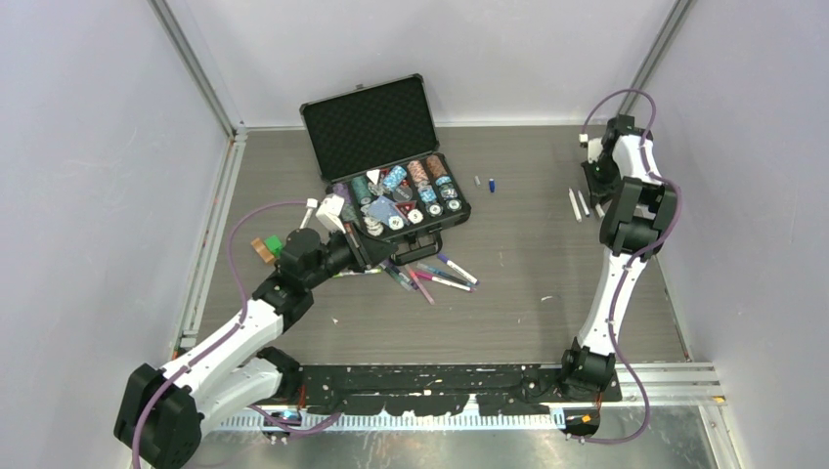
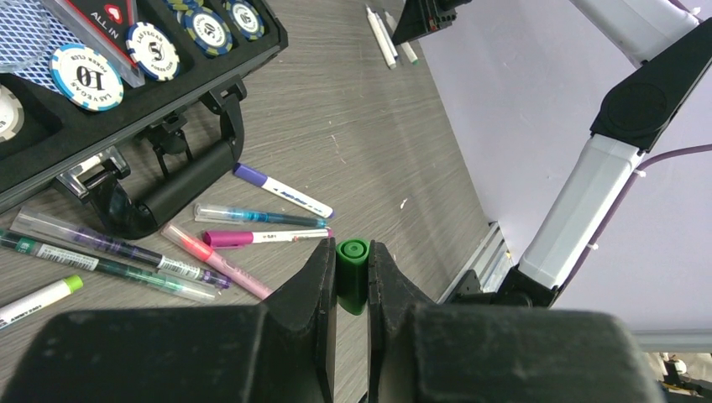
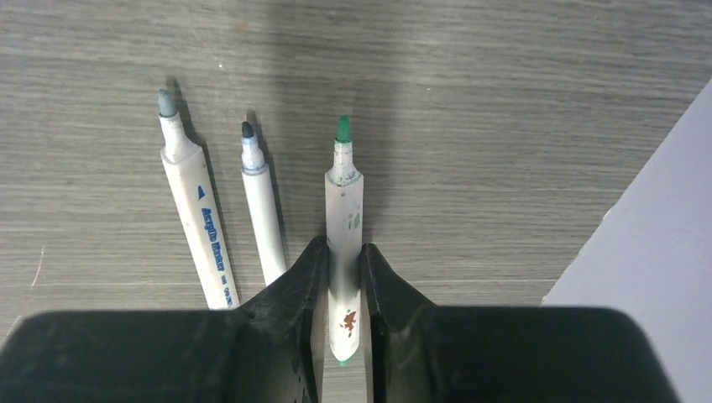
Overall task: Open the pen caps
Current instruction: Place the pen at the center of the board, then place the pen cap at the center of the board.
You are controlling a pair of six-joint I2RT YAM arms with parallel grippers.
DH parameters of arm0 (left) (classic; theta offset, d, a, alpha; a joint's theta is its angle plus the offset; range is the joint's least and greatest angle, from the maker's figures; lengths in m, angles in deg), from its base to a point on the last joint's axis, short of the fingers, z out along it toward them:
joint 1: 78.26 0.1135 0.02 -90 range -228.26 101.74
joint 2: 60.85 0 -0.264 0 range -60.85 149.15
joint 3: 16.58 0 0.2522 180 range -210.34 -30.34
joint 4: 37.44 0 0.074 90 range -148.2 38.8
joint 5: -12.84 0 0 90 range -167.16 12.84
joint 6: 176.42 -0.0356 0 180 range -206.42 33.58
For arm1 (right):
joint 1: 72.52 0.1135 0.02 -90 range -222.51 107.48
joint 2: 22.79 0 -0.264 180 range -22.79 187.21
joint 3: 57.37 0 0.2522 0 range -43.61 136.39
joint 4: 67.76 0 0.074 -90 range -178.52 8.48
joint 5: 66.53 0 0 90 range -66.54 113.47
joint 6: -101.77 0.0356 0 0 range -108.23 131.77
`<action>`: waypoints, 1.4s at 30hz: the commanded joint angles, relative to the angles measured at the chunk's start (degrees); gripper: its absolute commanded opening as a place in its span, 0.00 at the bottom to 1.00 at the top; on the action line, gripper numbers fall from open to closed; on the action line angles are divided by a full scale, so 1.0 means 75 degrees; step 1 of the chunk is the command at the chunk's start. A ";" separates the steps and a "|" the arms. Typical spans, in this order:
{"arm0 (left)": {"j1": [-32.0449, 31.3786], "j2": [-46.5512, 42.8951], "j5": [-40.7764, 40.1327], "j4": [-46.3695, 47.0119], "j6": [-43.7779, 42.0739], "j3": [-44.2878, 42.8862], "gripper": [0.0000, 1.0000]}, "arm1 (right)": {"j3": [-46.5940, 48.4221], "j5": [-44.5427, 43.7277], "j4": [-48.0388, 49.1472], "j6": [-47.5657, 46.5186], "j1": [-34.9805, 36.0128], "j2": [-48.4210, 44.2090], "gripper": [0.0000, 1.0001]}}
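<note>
My left gripper (image 2: pixel 353 252) is shut on a dark green pen cap (image 2: pixel 353 284), held above the table with its hollow end facing away from the camera. Below it lie several capped pens (image 2: pixel 260 238), seen from above as a loose pile (image 1: pixel 435 276) in front of the case. At the right, my right gripper (image 3: pixel 344 248) is shut on a white pen with a bare green tip (image 3: pixel 343 189), low over the table. Two more uncapped white pens (image 3: pixel 197 218) (image 3: pixel 262 210) lie just left of it. Two loose caps, blue (image 1: pixel 492 185) and grey (image 1: pixel 477 181), lie mid-table.
An open black hard case (image 1: pixel 337 137) full of poker chips (image 1: pixel 420 181) stands at the back centre, its handle (image 2: pixel 180 189) toward the pens. Orange and green pieces (image 1: pixel 266 246) lie left of my left arm. The right wall is close to my right gripper (image 1: pixel 594 191).
</note>
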 commanded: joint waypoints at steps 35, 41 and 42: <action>-0.0814 0.0868 0.0464 0.0705 0.0832 -0.0492 0.00 | -0.2589 0.3079 -0.0124 0.0226 -0.0037 -0.4571 0.35; -0.1083 0.2290 0.0989 0.2330 0.1734 -0.0526 0.00 | -0.5637 0.6690 0.0224 -0.1354 0.0498 -0.6800 0.45; -0.1083 0.2525 0.1150 0.2616 0.1903 -0.0544 0.00 | -0.6093 0.7065 0.0277 -0.1850 0.0653 -0.7121 0.51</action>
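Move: The green-tipped pen already lies in the right fingers at table level, its middle barely 1 cm ahead; the thin dark-tipped pen is about 4 cm left and 2 ahead, the grey-tipped pen 7 left and 2 ahead. The blue cap sits some 25 cm ahead, 28 right and 18 below the left hand, which holds the green cap; from that hand, the grey cap is 27 ahead, 24 right, the case handle 7 ahead, 7 right, the magenta pen 14 right, 2 back. The green-tipped pen is let go at table level as the right fingers spread; after a short stay the right hand lifts clear by about 15 cm, then sweeps left and back towards the middle of the board, its fingertips swinging forward and left by some 35 degrees. Late on, the left hand, keeping the green cap pinched, goes about 6 cm right, sinking a little as it tips down. ##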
